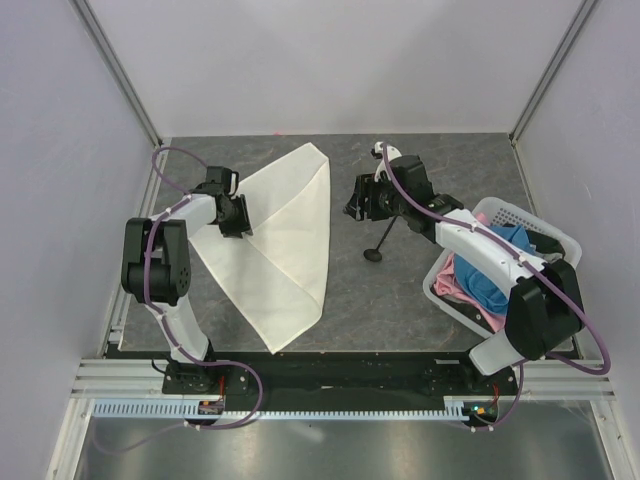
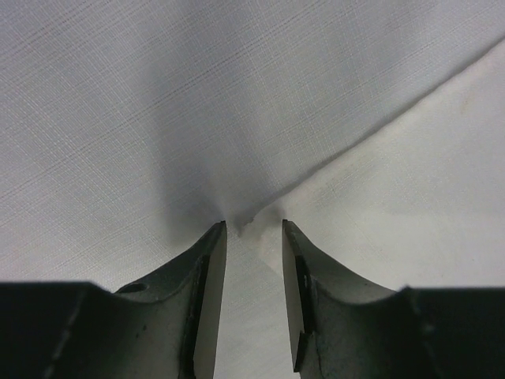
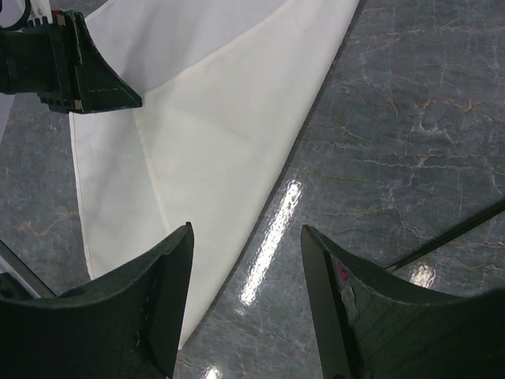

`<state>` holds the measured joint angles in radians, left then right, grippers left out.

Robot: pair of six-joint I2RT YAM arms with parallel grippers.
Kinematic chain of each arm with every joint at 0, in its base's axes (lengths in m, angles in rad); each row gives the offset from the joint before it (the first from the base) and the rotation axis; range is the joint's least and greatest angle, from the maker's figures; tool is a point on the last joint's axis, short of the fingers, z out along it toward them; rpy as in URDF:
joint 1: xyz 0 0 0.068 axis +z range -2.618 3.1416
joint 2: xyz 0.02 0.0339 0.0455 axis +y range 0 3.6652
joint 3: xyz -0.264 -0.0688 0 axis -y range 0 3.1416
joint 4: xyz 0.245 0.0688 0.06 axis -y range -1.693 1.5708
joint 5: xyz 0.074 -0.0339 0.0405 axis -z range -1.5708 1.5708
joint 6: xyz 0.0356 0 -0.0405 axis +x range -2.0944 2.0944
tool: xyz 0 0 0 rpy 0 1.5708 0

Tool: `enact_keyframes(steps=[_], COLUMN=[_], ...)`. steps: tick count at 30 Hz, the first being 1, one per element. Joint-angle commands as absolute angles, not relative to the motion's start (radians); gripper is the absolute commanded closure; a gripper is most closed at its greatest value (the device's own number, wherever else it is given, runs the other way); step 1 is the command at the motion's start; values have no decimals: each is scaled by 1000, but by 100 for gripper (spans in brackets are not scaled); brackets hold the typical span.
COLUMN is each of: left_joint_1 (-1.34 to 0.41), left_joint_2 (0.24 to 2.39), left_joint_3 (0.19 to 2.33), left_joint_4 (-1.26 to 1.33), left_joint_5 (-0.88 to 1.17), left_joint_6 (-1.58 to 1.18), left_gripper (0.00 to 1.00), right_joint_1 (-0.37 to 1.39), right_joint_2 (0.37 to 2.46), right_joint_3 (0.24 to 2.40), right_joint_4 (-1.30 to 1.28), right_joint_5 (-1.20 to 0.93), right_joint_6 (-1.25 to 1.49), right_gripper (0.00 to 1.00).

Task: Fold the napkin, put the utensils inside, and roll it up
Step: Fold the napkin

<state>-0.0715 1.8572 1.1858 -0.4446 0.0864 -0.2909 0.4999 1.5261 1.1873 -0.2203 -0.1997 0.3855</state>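
The cream-white napkin [image 1: 290, 240] lies on the table left of centre, with one flap folded across it. My left gripper [image 1: 238, 222] is down on its left part. In the left wrist view the napkin [image 2: 118, 118] fills the frame, and the left gripper [image 2: 254, 225] has its jaws narrowly apart with a small pucker at the flap's corner between the tips. The black utensil [image 1: 385, 238] lies right of the napkin, its head nearer me. My right gripper [image 1: 358, 205] hovers open and empty beside it, over bare table by the napkin [image 3: 221, 110] edge; the right gripper [image 3: 246, 229] holds nothing. The utensil's handle [image 3: 458, 233] shows at the right.
A white basket [image 1: 560, 240] stands at the right edge of the table, holding a blue cloth [image 1: 500, 245] and a pink cloth [image 1: 455, 285]. Grey walls and metal posts enclose the table at the back and sides. The table top [image 1: 400, 300] is dark grey marble.
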Motion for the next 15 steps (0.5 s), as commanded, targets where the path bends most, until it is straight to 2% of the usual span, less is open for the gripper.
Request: enact_keyframes(steps=[1,7,9,11,15], left_joint_1=[-71,-71,-71,-71,-72], left_joint_2=[1882,1888,1888,1888,1873], left_joint_3=[1227,1227,1227,1227,1226], left_joint_4=[-445,-445,-445,-445,-446], left_joint_5=[57,61,71,75,90], left_joint_6=[-261,-256,-253,-252,-253], left_gripper=[60,70,71,78,83], right_joint_1=[495,492,491,491,491], right_joint_2=[1485,1479,1479,1482,1480], right_joint_3=[1166,1158,1158,1158,1155], right_joint_4=[-198,-198,-198,-198,-202], right_joint_5=[-218,-219,-218,-218,-221], right_joint_6=[370,364,364,364,361], right_gripper=[35,35,35,35,35])
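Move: The folded-over napkin corner lies right at the left hand, between its part-open fingertips, about 1 cm below the hand point. From this hand, the middle of the napkin's outer crease is roughly 23 cm to the right and level fore-and-aft; the napkin's near corner is some 31 cm back and 9 cm right, its far corner about 27 cm ahead and 17 cm right. From the right hand, the folded-over corner lies about 29 cm left, 3 cm ahead and 18 cm down. The left fingertips, already down at the napkin, pinch the tip of the folded-over corner, closing from a bit under half open to nearly shut. The left hand otherwise holds its place and its steep downward tilt, shifting forward by less than about 0.5 cm. ##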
